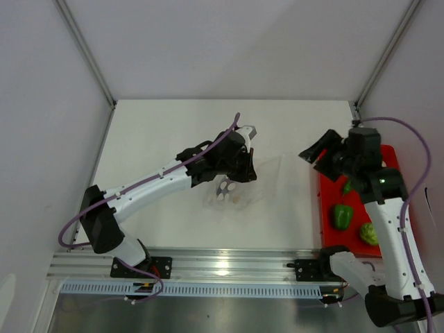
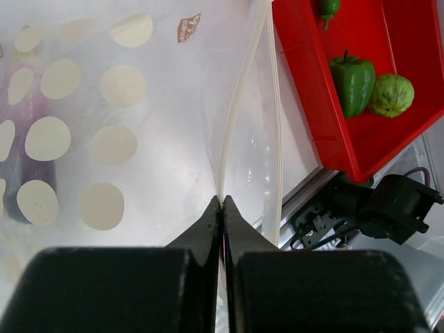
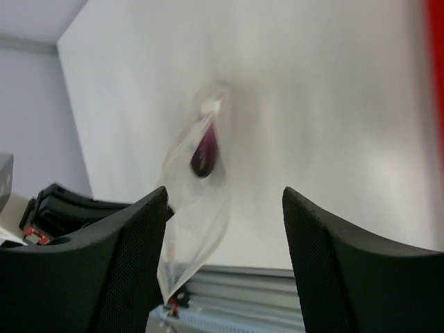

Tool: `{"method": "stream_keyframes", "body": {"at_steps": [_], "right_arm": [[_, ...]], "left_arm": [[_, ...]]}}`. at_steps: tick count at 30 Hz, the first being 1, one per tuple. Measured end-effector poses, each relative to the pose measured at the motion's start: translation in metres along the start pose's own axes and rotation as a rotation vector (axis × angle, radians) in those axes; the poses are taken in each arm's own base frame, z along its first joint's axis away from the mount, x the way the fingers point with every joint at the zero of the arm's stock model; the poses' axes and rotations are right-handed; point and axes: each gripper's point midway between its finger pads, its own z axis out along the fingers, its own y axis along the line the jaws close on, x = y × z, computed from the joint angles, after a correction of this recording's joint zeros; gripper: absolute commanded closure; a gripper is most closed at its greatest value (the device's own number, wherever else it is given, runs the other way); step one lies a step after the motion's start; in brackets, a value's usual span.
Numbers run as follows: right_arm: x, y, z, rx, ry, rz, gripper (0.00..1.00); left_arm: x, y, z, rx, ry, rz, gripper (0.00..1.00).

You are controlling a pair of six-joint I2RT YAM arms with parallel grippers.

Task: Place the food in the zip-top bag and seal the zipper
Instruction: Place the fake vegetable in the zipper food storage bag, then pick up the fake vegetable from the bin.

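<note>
My left gripper (image 1: pixel 239 173) (image 2: pixel 223 201) is shut on the mouth edge of the clear zip-top bag (image 1: pixel 253 186) (image 2: pixel 139 139) and holds it up over the middle of the table. Where the zipper (image 2: pixel 236 118) shows, its two strips stand apart. A purple long piece (image 3: pixel 203 156) (image 2: pixel 31 146) lies inside the bag. My right gripper (image 1: pixel 316 158) (image 3: pixel 225 193) is open and empty, right of the bag and facing it. In the red tray (image 1: pixel 326 201) (image 2: pixel 312 104) lie a green pepper (image 1: pixel 341 216) (image 2: pixel 354 83), a pale green round piece (image 1: pixel 368 234) (image 2: pixel 392 95) and a darker green piece (image 1: pixel 347 186) (image 2: pixel 329 8).
The tray sits at the table's right edge, partly under my right arm. An aluminium rail (image 1: pixel 222 263) runs along the near edge with both arm bases on it. White walls enclose the table on three sides.
</note>
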Motion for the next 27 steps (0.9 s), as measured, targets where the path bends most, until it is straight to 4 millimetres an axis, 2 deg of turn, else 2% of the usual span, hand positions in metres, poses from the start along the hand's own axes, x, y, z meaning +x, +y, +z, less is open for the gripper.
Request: {"method": "stream_keyframes", "body": {"at_steps": [1,4,6,8,10,12,15,17,20,27], "right_arm": [[-0.015,-0.006,-0.007,0.028,-0.051,0.006,0.31],[-0.056,-0.044,-0.029,0.167,-0.187,0.021,0.31],[-0.065,-0.077,-0.036,0.28,-0.214,0.046,0.31],[-0.064,-0.104,-0.039,0.369,-0.21,0.07,0.31],[-0.057,-0.134,-0.037,0.456,-0.18,0.105,0.3],[-0.04,-0.159,-0.033,0.529,-0.127,0.15,0.29],[-0.013,-0.185,-0.029,0.611,-0.048,0.196,0.27],[0.001,-0.197,-0.025,0.645,-0.005,0.211,0.26],[0.021,-0.213,-0.02,0.695,0.051,0.234,0.09],[0.034,-0.226,-0.018,0.758,0.082,0.289,0.08]], "left_arm": [[0.0,0.001,0.0,-0.001,0.001,-0.001,0.99],[0.001,0.003,0.0,-0.005,0.007,-0.004,0.99],[0.002,0.002,-0.001,0.001,0.016,-0.005,0.99],[0.004,0.002,-0.002,0.003,0.019,-0.005,0.99],[0.006,0.004,-0.006,0.001,0.021,-0.005,0.99],[0.008,0.005,-0.01,0.002,0.02,-0.005,0.99],[0.009,0.005,-0.018,0.006,0.017,-0.004,0.99],[0.009,0.003,-0.024,0.015,0.01,-0.003,0.99],[0.009,0.002,-0.032,0.029,-0.006,-0.002,1.0],[0.013,-0.001,-0.042,0.065,-0.006,-0.002,0.99]]}}
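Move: The green pepper in the red tray lies about 17 cm to the right of the empty right hand, some 6 cm back and 24 cm below. Beside it, the green cabbage sits roughly 10 cm farther right and 6 cm nearer the base, and the chili about 13 cm ahead of the pepper and 5 cm to its right. From the left hand, the pepper is some 34 cm right, 5 cm back and 17 cm down; the bagged eggplant lies 8 cm left, 5 cm ahead, 19 cm below. Swinging right about 15 cm away from the bag, the right hand then sinks some 15 cm and draws back about 7 towards the green pepper, tipping its fingers nearly straight down, turning clockwise roughly 30 degrees and spreading them wider, still empty. The left hand keeps its pinch on the bag's rim, easing left, back and slightly up, about 3 cm each way at most. ##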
